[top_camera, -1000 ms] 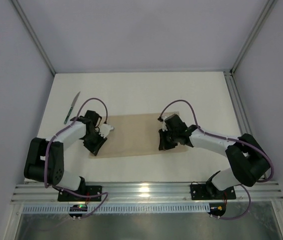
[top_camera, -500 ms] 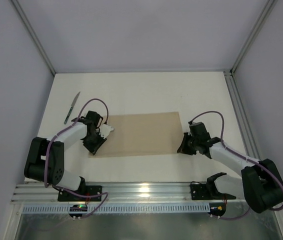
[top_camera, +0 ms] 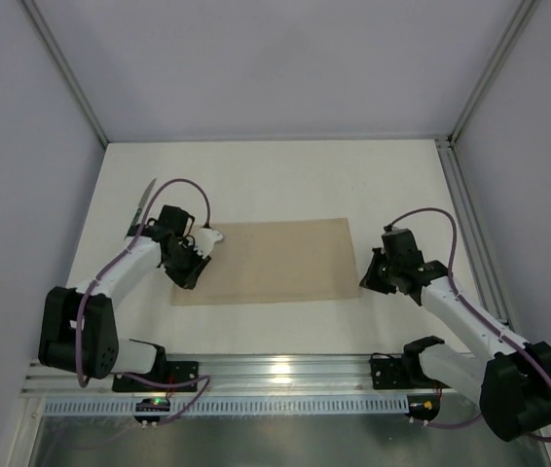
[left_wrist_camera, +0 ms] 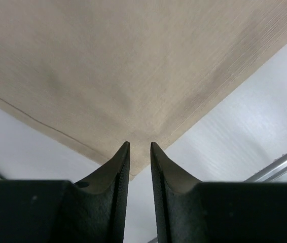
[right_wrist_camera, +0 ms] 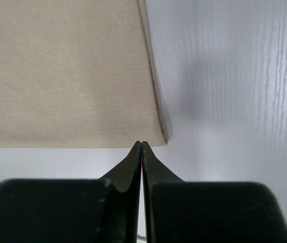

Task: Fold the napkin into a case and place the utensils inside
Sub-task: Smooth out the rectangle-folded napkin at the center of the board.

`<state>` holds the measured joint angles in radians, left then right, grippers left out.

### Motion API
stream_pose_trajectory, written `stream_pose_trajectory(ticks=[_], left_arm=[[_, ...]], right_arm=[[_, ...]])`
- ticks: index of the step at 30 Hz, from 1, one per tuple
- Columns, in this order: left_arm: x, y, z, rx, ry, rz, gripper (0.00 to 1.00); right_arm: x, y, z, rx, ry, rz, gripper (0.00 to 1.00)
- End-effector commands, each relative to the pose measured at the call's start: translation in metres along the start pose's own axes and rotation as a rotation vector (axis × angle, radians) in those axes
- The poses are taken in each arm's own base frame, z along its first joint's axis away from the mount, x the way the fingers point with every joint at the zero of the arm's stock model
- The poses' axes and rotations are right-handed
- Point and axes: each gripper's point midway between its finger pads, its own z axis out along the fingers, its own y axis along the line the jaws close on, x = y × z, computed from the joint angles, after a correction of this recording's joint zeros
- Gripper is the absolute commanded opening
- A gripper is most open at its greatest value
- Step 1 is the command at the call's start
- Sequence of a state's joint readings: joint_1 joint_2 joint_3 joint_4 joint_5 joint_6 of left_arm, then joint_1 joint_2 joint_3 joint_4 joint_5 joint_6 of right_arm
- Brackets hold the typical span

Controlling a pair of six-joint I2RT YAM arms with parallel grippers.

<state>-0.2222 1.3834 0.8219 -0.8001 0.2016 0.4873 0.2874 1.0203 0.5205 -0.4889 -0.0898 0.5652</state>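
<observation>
The beige napkin (top_camera: 275,261) lies flat on the white table as a wide rectangle of folded cloth. My left gripper (top_camera: 189,280) hovers at its left end near the front corner. In the left wrist view its jaws (left_wrist_camera: 139,144) stand a little apart, with nothing between them, above the napkin (left_wrist_camera: 133,66) corner. My right gripper (top_camera: 364,285) sits just off the napkin's right edge. Its jaws (right_wrist_camera: 141,143) are shut and empty, by the napkin (right_wrist_camera: 67,76) front right corner. One of the utensils, a knife (top_camera: 141,206) with a dark teal handle, lies at the far left.
Metal frame posts and grey walls close in the table on the left, right and back. A metal rail (top_camera: 285,368) runs along the front edge, with both arm bases bolted to it. Bare white table (top_camera: 275,180) stretches behind the napkin.
My right gripper has slid off the napkin to the right and now rests beside its right edge. My left gripper has shifted slightly toward the back along the left end. The napkin lies flatter.
</observation>
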Motion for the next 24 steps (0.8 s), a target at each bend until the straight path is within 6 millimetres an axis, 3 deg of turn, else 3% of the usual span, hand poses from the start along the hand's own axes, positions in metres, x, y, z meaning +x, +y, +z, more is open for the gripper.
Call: stream_pose_trajectory(ticks=[1,3,4,8,10,12,17,20,24], left_arm=[[-0.061,-0.014,-0.043,0.081,-0.225,0.052,0.23],[-0.081,-0.023,-0.046,0.087,-0.235,0.064,0.19],[-0.083,-0.029,-0.037,0.102,-0.203,0.076,0.15],[-0.107,-0.081,-0.008,0.134,-0.142,0.238,0.1],[-0.117,-0.097,0.0,0.151,-0.137,0.267,0.07],[-0.124,-0.111,0.014,0.135,-0.119,0.329,0.06],[-0.123,-0.112,0.046,0.071,-0.06,0.457,0.04],[-0.101,-0.113,0.061,0.093,0.01,0.541,0.04],[-0.077,-0.111,0.067,0.091,0.064,0.585,0.02]], right_arm=[[-0.035,0.038,-0.028,-0.045,-0.113,-0.105,0.04],[-0.039,0.05,-0.029,-0.036,-0.13,-0.13,0.04],[-0.039,0.071,-0.031,-0.087,-0.138,-0.161,0.04],[-0.024,0.114,-0.016,-0.269,-0.07,-0.137,0.04],[-0.022,0.124,-0.005,-0.319,-0.066,-0.118,0.04],[-0.017,0.123,0.005,-0.326,-0.051,-0.1,0.04],[-0.005,0.116,0.03,-0.299,0.0,-0.095,0.04],[0.0,0.11,0.036,-0.28,0.01,-0.091,0.04],[0.009,0.095,0.045,-0.229,0.027,-0.087,0.04]])
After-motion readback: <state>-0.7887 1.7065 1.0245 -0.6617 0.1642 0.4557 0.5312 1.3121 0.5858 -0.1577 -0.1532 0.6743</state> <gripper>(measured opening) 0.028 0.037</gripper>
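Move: The folded napkin's middle lies about 20 cm right and 8 cm ahead of the left hand, some 3 cm below it; its near-left corner is 4 cm left and 3 cm back, the knife about 12 cm left and 22 cm ahead. From the right hand the napkin's middle is about 25 cm left, 8 cm ahead and 3 cm down, with its near-right corner almost straight below. Hands hop inward over the napkin: the left 16 cm rightward, closing, onto cloth; the right 10 cm leftward. ##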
